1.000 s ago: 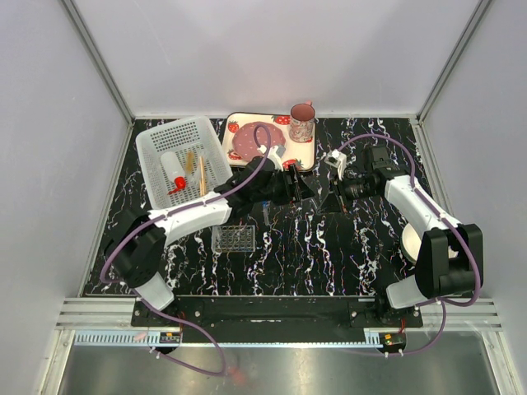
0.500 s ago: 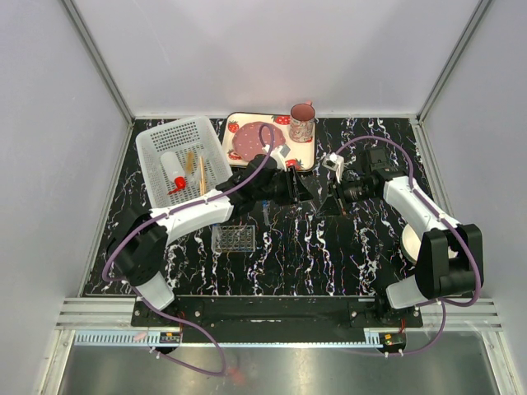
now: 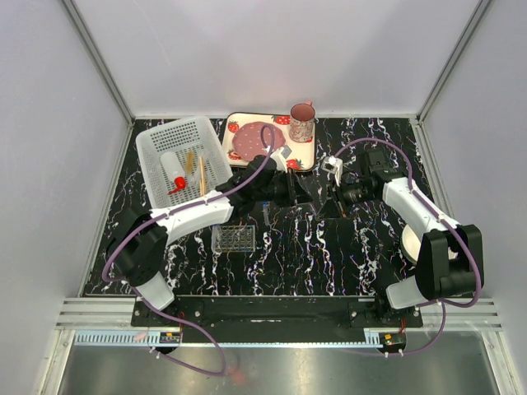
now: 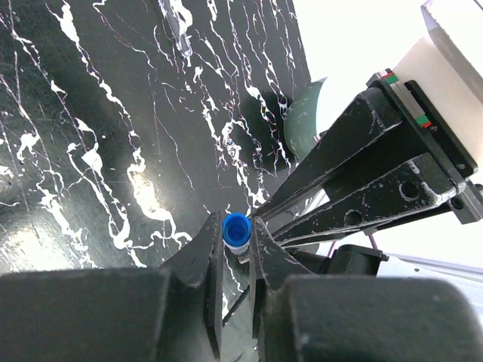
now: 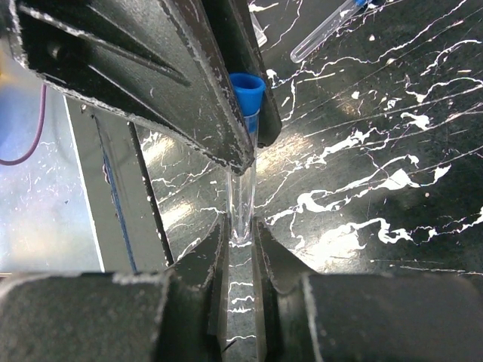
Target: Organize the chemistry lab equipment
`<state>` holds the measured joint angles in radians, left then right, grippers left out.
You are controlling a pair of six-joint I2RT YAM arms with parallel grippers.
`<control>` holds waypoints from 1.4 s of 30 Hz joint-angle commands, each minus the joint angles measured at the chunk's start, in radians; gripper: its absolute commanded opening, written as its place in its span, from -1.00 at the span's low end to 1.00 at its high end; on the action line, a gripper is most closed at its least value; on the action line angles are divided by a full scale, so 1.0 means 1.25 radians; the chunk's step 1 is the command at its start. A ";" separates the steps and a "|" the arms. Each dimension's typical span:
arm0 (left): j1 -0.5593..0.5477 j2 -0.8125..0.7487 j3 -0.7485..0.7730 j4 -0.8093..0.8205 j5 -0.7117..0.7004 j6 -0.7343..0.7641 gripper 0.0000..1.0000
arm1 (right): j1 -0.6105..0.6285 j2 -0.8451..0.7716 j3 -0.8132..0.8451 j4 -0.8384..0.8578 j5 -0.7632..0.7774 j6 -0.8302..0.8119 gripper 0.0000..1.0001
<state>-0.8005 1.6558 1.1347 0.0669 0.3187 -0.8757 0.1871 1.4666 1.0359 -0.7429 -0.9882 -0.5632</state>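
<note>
A thin clear tube with a blue cap (image 5: 243,143) is held between my two grippers above the middle of the black marbled table. My left gripper (image 4: 236,232) is shut on its blue cap end (image 4: 236,228). My right gripper (image 5: 241,230) is shut on its clear bottom end. In the top view the two grippers meet tip to tip, left (image 3: 311,196) and right (image 3: 332,196). The clear grid tube rack (image 3: 234,239) stands near the front left. The red-capped bottle (image 3: 174,183) and wooden sticks (image 3: 202,176) lie in a white basket (image 3: 156,140).
Another blue-tipped tube (image 5: 324,30) lies on the table beyond the grippers. The strawberry tray (image 3: 306,155) with its pink plate and the mug (image 3: 302,122) stand at the back. A cream bowl (image 3: 408,243) sits by the right arm.
My right gripper has moved left to the left gripper's tip and now grips the tube's bottom end. The left arm has barely moved.
</note>
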 commanded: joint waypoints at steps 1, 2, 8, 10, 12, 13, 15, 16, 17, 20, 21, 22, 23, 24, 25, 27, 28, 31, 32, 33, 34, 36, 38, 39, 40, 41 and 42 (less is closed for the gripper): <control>-0.004 -0.054 -0.028 0.050 0.008 0.007 -0.90 | 0.009 -0.028 0.001 -0.003 -0.022 -0.022 -0.75; -0.004 -0.062 -0.034 0.050 0.000 0.011 -0.91 | 0.010 -0.030 0.001 -0.003 -0.022 -0.022 -0.64; -0.004 -0.143 -0.094 0.023 -0.065 0.039 -0.93 | 0.007 -0.044 0.012 -0.039 -0.029 -0.068 0.39; -0.004 -0.189 -0.126 0.012 -0.100 0.056 -0.94 | 0.006 -0.048 0.017 -0.066 -0.028 -0.089 0.67; -0.005 -0.226 -0.148 -0.018 -0.150 0.072 -0.93 | -0.004 -0.054 0.020 -0.084 -0.027 -0.119 0.77; -0.005 -0.248 -0.172 -0.029 -0.169 0.089 -0.93 | -0.009 -0.055 0.022 -0.089 -0.026 -0.124 0.78; -0.005 -0.312 -0.198 -0.063 -0.226 0.105 -0.94 | -0.023 -0.057 0.024 -0.099 -0.023 -0.138 0.82; -0.005 -0.334 -0.228 -0.080 -0.246 0.124 -0.94 | -0.026 -0.057 0.024 -0.098 -0.022 -0.140 0.82; -0.005 -0.382 -0.241 -0.112 -0.255 0.131 -0.94 | -0.029 -0.058 0.023 -0.098 -0.018 -0.143 0.83; -0.005 -0.451 -0.300 -0.184 -0.352 0.154 -0.93 | -0.037 -0.060 0.022 -0.098 -0.007 -0.147 0.88; -0.005 -0.491 -0.314 -0.207 -0.397 0.159 -0.93 | -0.038 -0.058 0.022 -0.095 -0.006 -0.147 0.88; -0.005 -0.513 -0.338 -0.257 -0.420 0.164 -0.93 | -0.039 -0.058 0.021 -0.097 -0.005 -0.148 0.89; -0.004 -0.530 -0.349 -0.280 -0.444 0.167 -0.93 | -0.039 -0.055 0.022 -0.093 -0.001 -0.148 0.89; -0.004 -0.563 -0.360 -0.302 -0.485 0.170 -0.93 | -0.039 -0.054 0.019 -0.093 0.000 -0.148 0.89; -0.004 -0.580 -0.380 -0.342 -0.505 0.170 -0.93 | -0.040 -0.052 0.019 -0.090 0.003 -0.145 0.89; -0.001 -0.621 -0.402 -0.374 -0.554 0.170 -0.93 | -0.040 -0.049 0.019 -0.088 0.010 -0.145 0.89; 0.000 -0.630 -0.407 -0.396 -0.570 0.169 -0.92 | -0.040 -0.047 0.019 -0.087 0.011 -0.145 0.90; 0.011 -0.659 -0.422 -0.419 -0.616 0.170 -0.92 | -0.042 -0.044 0.018 -0.086 0.010 -0.143 0.90; 0.017 -0.662 -0.424 -0.419 -0.622 0.173 -0.92 | -0.040 -0.043 0.018 -0.087 0.010 -0.145 0.90; 0.032 -0.664 -0.427 -0.420 -0.633 0.179 -0.92 | -0.040 -0.043 0.018 -0.087 0.011 -0.145 0.91; 0.038 -0.664 -0.427 -0.420 -0.637 0.183 -0.92 | -0.040 -0.043 0.018 -0.086 0.011 -0.145 0.91; 0.056 -0.663 -0.423 -0.420 -0.644 0.194 -0.91 | -0.042 -0.042 0.017 -0.086 0.016 -0.145 0.91; 0.066 -0.661 -0.422 -0.412 -0.648 0.200 -0.91 | -0.042 -0.042 0.016 -0.087 0.016 -0.145 0.91; 0.072 -0.658 -0.422 -0.409 -0.646 0.206 -0.91 | -0.043 -0.042 0.016 -0.087 0.017 -0.145 0.91; 0.075 -0.656 -0.422 -0.405 -0.646 0.206 -0.91 | -0.043 -0.041 0.016 -0.086 0.017 -0.146 0.92; 0.077 -0.650 -0.423 -0.401 -0.646 0.207 -0.91 | -0.043 -0.041 0.016 -0.086 0.019 -0.146 0.91; 0.080 -0.647 -0.427 -0.400 -0.645 0.207 -0.91 | -0.043 -0.039 0.014 -0.086 0.019 -0.146 0.92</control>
<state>-0.7158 0.8398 0.5991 -0.4694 -0.4412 -0.6456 0.1387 1.4242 1.0340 -0.8589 -0.9768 -0.7219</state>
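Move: The tube rack that the held blue-capped tube goes to lies about 23 cm left and 4 cm back of the left hand, some 16 cm below. A loose tube lies about 13 cm left and 5 cm ahead of the same hand; the white basket's middle is roughly 38 cm left and 22 cm ahead. From the right hand, the rack lies about 26 cm left and 2 cm back, 12 cm below. Spread the right fingers wide to let go of the tube's lower end, easing that hand back and right a couple of centimetres, while the left keeps its pinch at the blue cap. Carry the tube about 27 cm left and a little back, rising slightly, then sinking to the rack's left end, swinging the left fingers some 50 degrees from pointing right to forward-and-down. ##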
